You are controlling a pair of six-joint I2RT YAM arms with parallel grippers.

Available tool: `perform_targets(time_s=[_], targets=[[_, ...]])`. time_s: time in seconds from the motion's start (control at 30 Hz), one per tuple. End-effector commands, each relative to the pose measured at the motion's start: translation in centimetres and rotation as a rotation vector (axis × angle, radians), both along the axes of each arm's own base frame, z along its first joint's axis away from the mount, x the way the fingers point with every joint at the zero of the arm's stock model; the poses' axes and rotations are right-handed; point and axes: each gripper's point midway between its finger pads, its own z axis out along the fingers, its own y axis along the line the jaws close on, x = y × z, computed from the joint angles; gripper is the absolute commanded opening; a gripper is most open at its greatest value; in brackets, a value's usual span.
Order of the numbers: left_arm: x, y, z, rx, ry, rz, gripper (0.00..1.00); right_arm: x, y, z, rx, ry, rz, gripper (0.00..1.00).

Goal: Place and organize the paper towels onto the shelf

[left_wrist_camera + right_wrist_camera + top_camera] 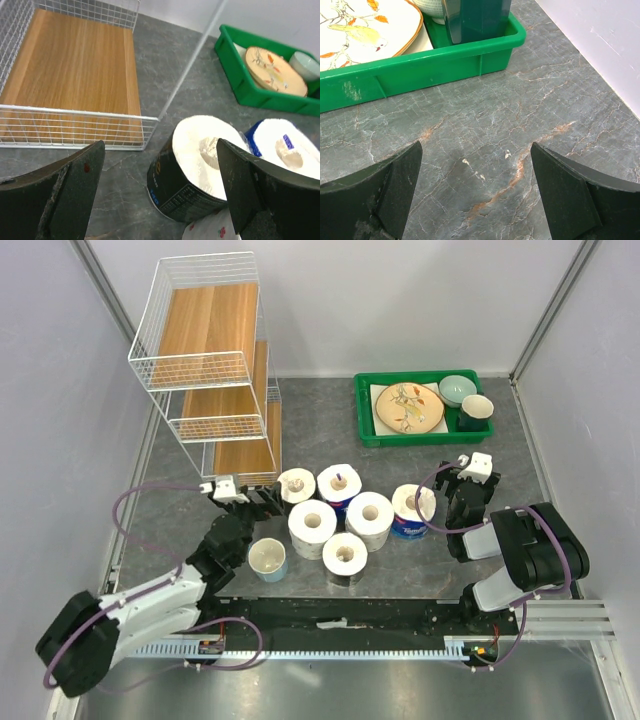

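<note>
Several paper towels stand on end in a cluster mid-table: a dark-wrapped roll point(296, 485), a blue-wrapped roll point(338, 483), two large speckled rolls point(312, 527) point(369, 520), another blue one point(412, 510) and a small one point(345, 558). The shelf point(205, 380) rises at the back left, its boards bare. My left gripper point(255, 498) is open just left of the dark-wrapped roll point(200, 165), which sits between its fingers point(75, 185) toward the right one. The right gripper point(470, 475) hangs open over bare table, right of the rolls, nothing between its fingertips point(570, 195).
A green tray point(425, 430) at the back right holds a plate point(408, 407), a bowl point(457, 389) and a dark cup point(476, 410). A pale cup point(267, 560) stands left of the front rolls. The shelf's wire front point(75, 127) is close to my left gripper.
</note>
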Motion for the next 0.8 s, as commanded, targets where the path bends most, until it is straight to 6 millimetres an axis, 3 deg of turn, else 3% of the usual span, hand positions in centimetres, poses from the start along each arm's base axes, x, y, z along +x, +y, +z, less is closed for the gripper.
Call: perform_targets(time_s=[0.0, 0.13, 0.17, 0.23, 0.3, 0.43, 0.5, 0.7, 0.77], targets=[[1.4, -0.2, 3.7, 0.017, -0.115, 0.088, 0.99, 0.7, 0.2, 1.8, 0.016, -0.068, 0.000, 0.98], [2.7, -1.3, 4.0, 0.042, -0.131, 0.109, 1.00, 0.7, 0.1, 1.8, 0.016, -0.068, -0.003, 0.98], [3.1, -1.2, 5.1, 0.021, -0.157, 0.137, 0.99, 0.7, 0.1, 1.8, 0.016, -0.066, -0.003, 0.98], [3.6, -1.3, 4.8, 0.050, -0.151, 0.160, 0.99, 0.7, 0.2, 1.7, 0.016, -0.066, -0.002, 0.98], [4.3, -1.4, 6.0, 0.034, -0.184, 0.187, 1.00, 0.7, 0.2, 1.8, 0.016, -0.066, -0.002, 0.98], [5.6, -2.3, 5.6, 0.077, -0.190, 0.199, 0.99, 0.7, 0.2, 1.8, 0.016, -0.066, -0.002, 0.98], [5.9, -2.0, 6.4, 0.060, -0.217, 0.239, 0.99, 0.7, 0.2, 1.8, 0.017, -0.067, -0.002, 0.98], [6.3, 0.3, 4.9, 0.124, -0.179, 0.363, 1.00, 0.7, 0.2, 1.8, 0.016, -0.066, 0.000, 0.98], [6.4, 1.1, 3.0, 0.103, -0.122, 0.361, 1.00, 0.7, 0.2, 1.8, 0.016, -0.066, -0.002, 0.98]])
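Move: The shelf's bottom near-right corner, where its front post rises, lies about 10 cm ahead of the left hand, 6 cm to its right and 13 cm below. The black-label roll is roughly 6 cm ahead and 11 cm right, and the blue-label roll is level with it, another 12 cm right. The mug stands some 15 cm back and 4 cm right. From the right hand, that corner is about 52 cm left and 1 cm ahead. With fingers kept wide open and empty, the left hand reaches about 6 cm forward towards the shelf's near-right post, first edging some 3 cm right and lifting about 3 cm over the table beside the black-label roll. As it goes, it turns roughly 15 degrees counter-clockwise to face the shelf and tips slightly upward, then drifts a little back left at the end, with no contact to be seen. ##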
